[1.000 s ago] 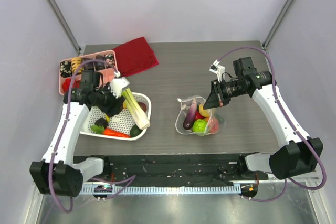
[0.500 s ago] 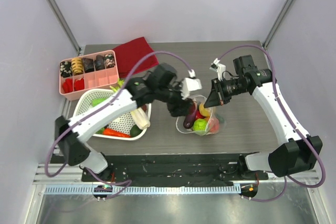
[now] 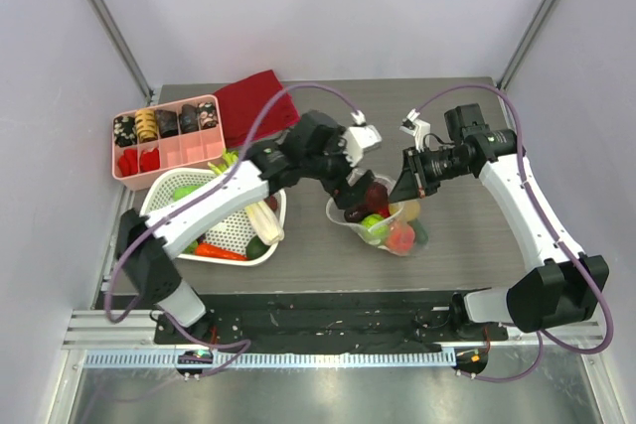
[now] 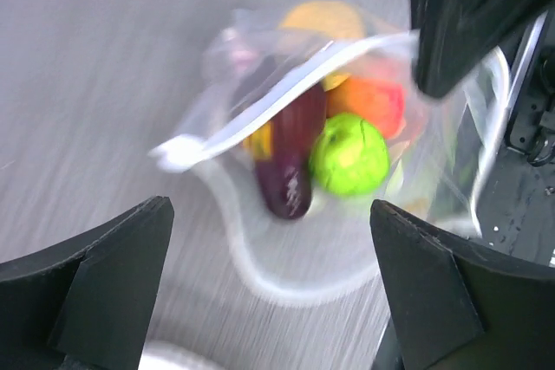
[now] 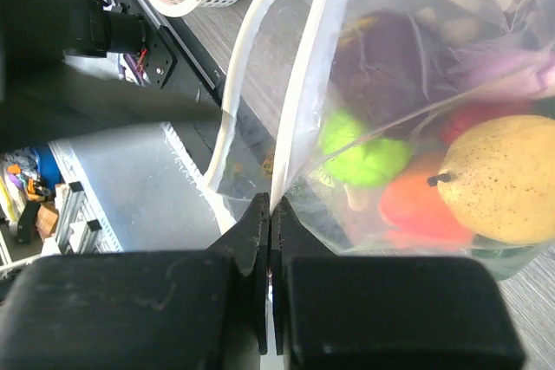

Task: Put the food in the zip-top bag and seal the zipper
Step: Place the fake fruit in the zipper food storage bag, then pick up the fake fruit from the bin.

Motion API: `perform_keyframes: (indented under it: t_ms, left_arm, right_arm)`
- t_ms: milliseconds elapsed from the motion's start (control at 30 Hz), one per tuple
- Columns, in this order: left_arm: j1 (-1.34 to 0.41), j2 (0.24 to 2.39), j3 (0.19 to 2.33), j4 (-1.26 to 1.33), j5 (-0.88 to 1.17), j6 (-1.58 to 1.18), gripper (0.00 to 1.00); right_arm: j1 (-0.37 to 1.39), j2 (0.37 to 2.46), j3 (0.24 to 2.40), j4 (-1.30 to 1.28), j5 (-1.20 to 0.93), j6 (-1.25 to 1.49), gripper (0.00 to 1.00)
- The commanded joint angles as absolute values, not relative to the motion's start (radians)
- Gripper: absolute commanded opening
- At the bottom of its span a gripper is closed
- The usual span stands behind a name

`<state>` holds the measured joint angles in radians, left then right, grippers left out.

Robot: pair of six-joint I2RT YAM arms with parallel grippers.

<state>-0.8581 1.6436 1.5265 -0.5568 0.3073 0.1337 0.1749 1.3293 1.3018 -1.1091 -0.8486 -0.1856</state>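
Note:
The zip-top bag [image 3: 386, 227] stands open at mid-table with food inside. My right gripper [image 3: 405, 188] is shut on its mouth edge, and in the right wrist view the white zipper strip [image 5: 299, 84] runs up from the closed right gripper [image 5: 270, 212]. My left gripper [image 3: 350, 198] hangs just above the mouth, and the left gripper [image 4: 269, 205] is wide open and empty. Below it lie a purple eggplant [image 4: 290, 162], a green fruit [image 4: 349, 153], a red tomato [image 4: 371, 101] and a yellow piece [image 4: 321, 19]. A speckled pear [image 5: 499, 179] shows through the plastic.
A white basket [image 3: 169, 208] at the left holds a leek [image 3: 260, 215], a green cucumber [image 3: 256, 245] and an orange piece [image 3: 219, 251]. Behind it are a pink compartment tray [image 3: 164, 136] and a red cloth [image 3: 256, 106]. The left arm spans basket to bag.
The left arm swung from the basket across to the bag, and its jaws opened wide over the mouth. The bag shifted a little; the right gripper kept its hold.

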Motion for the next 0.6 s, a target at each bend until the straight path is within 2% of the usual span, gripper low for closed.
perform_keyframes:
  t_ms: [0,233,267,367,567]
  left_arm:
    - [-0.76,1.393,1.439,-0.546,0.356,0.084,1.0]
    - [-0.275,1.123,1.263,-0.779,0.462,0.187,1.0]
    - [-0.15,1.093,1.249,-0.813,0.515,0.216,1.0]
    - [0.063,1.078,1.223,-0.954,0.552,0.346,0.98]
    - [0.325,1.167,1.125,-1.12,0.513,0.684,0.99]
  right_arm:
    - [0.179,1.316,1.335,-1.127,-0.884,-0.202,0.01]
    - [0.178,1.304,1.327,-1.149,-0.879,-0.23,0.01]
    - [0.179,1.304,1.328,-1.157,-0.877,-0.239,0.01]
    - [0.179,1.319,1.331,-1.172,-0.874,-0.255,0.01]
    - [0.179,1.328,1.336,-1.178,-0.871,-0.264,0.01]
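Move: The white basket of food that the empty left hand heads for has its middle about 35 cm to that hand's left, some 3 cm back and 9 cm below. In it, from the same hand, the celery lies 26 cm left and 2 cm ahead, the carrot 33 cm left and 12 cm back. The bag is 6 cm right of the hand, 5 cm back. From the right hand the basket's middle is some 44 cm left, 2 cm back. The basket is what the left hand returns to: with its fingers already wide open and kept so, it leaves the bag mouth and sweeps some 36 cm left, arching up about 8 cm and sinking again to its starting height over the basket, the wrist swinging about 45 degrees counter-clockwise. The right fingers keep pinching the bag's rim. ##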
